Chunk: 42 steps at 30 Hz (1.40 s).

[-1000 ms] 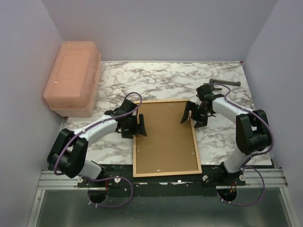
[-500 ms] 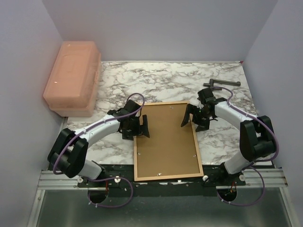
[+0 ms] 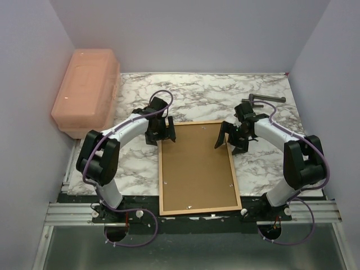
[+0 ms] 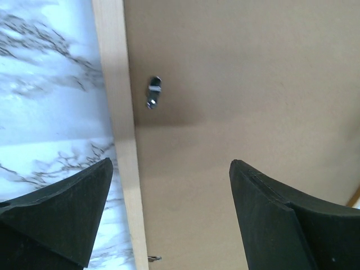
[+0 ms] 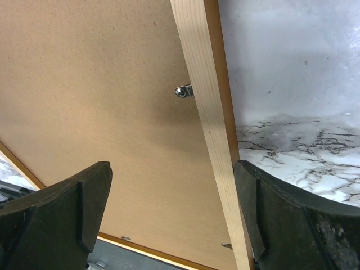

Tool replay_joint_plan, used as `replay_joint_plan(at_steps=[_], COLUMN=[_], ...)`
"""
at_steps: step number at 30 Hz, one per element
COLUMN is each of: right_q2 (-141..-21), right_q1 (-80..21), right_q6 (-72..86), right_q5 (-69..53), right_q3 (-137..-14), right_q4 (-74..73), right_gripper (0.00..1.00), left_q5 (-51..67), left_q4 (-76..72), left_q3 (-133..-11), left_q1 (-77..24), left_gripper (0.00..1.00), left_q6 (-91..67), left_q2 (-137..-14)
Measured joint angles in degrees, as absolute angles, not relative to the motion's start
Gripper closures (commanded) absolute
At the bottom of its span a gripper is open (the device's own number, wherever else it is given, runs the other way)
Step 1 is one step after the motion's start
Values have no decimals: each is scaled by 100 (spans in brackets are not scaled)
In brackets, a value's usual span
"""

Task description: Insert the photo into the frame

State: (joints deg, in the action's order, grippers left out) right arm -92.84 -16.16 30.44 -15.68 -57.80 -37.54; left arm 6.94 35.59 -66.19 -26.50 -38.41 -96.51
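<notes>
The frame (image 3: 161, 174) lies face down on the marble table, a plain brown backing board (image 3: 197, 166) filling it, with small metal clips (image 4: 153, 93) along its rails. The photo is out of view. My left gripper (image 3: 162, 136) hovers open over the frame's far left corner; in the left wrist view its jaws (image 4: 170, 163) straddle the pale wooden rail (image 4: 121, 140). My right gripper (image 3: 229, 142) stands open over the far right edge, its jaws (image 5: 171, 166) astride the right rail (image 5: 205, 101) and a clip (image 5: 183, 90). Neither holds anything.
A salmon-pink plastic box (image 3: 87, 93) stands at the back left against the wall. A dark metal tool (image 3: 267, 99) lies at the back right. The frame's near edge overhangs the black strip by the arm bases. Grey walls enclose three sides.
My left gripper has moved away along the frame's left rail to its far left corner. The right gripper has barely moved. The frame has shifted slightly.
</notes>
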Motion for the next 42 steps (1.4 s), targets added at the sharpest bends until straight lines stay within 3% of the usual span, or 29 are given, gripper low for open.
replay_joint_plan(at_steps=[17,22,26,30,32,40,42], right_q2=[-9430,-9454,-9456,-9456,-9456,-9456,-9456], right_q1=[-1616,-1616,-1616,-1616,-1616,-1616,-1616], right_q6=[3041,3041,3041,3039,3035,3035,3037], right_q5=[-1581,-1584,-1586,-1588,-1586,-1588,-1588], right_q3=[-5778,-5763,-5756,-5728,-5721,-5708,-5708], right_q4=[-3686,-3649,-3640,-3607,-3603,-3594,-3594], right_gripper=[2,2,2,2,2,2,1], left_q5=[73,34,1,-30,-47,-23,-23], left_q4=[4073,4160,4185,4239,4296,4287,4228], left_q3=[-7828,-7961,-8038,-8099,-8108,-8097,-8038], left_q1=[-2359,-2359,-2364,-2368,-2322,-2298,-2298], left_gripper=[31,42,60,91,100,97,67], left_q6=[-3352,-3284,-3258,-3223,-3203,-3164,-3166], left_q2=[-10932,-11179,-11209,-11251,-11251,-11222,-11172])
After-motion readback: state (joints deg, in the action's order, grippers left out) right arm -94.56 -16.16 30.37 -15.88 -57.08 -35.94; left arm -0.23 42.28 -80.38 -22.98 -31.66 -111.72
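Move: The left hand, open and above the frame's far left part, has its spot on the left rail about 5 cm ahead, 3 cm to its left and 4 cm below. Just inside this spot, 2 cm to its right, sits a small metal clip, and the far left corner lies some 6 cm beyond the spot. The backing board's middle is roughly 11 cm back and 16 cm right of the hand. From the right hand, the same spot is about 8 cm ahead and 32 cm left, 2 cm lower. The left hand reaches forward about 5 cm, sinking some 3.5 cm and easing 3 cm left over the frame's left rail, while it rolls about 10 degrees so that its left side rises, then its fingers shut across the rail and pinch it, the inner finger coming right beside the metal clip. Meanwhile the right hand sinks about 1 cm in place at the right rail, fingers still wide open, its outer finger staying close along the rail's outer side. ##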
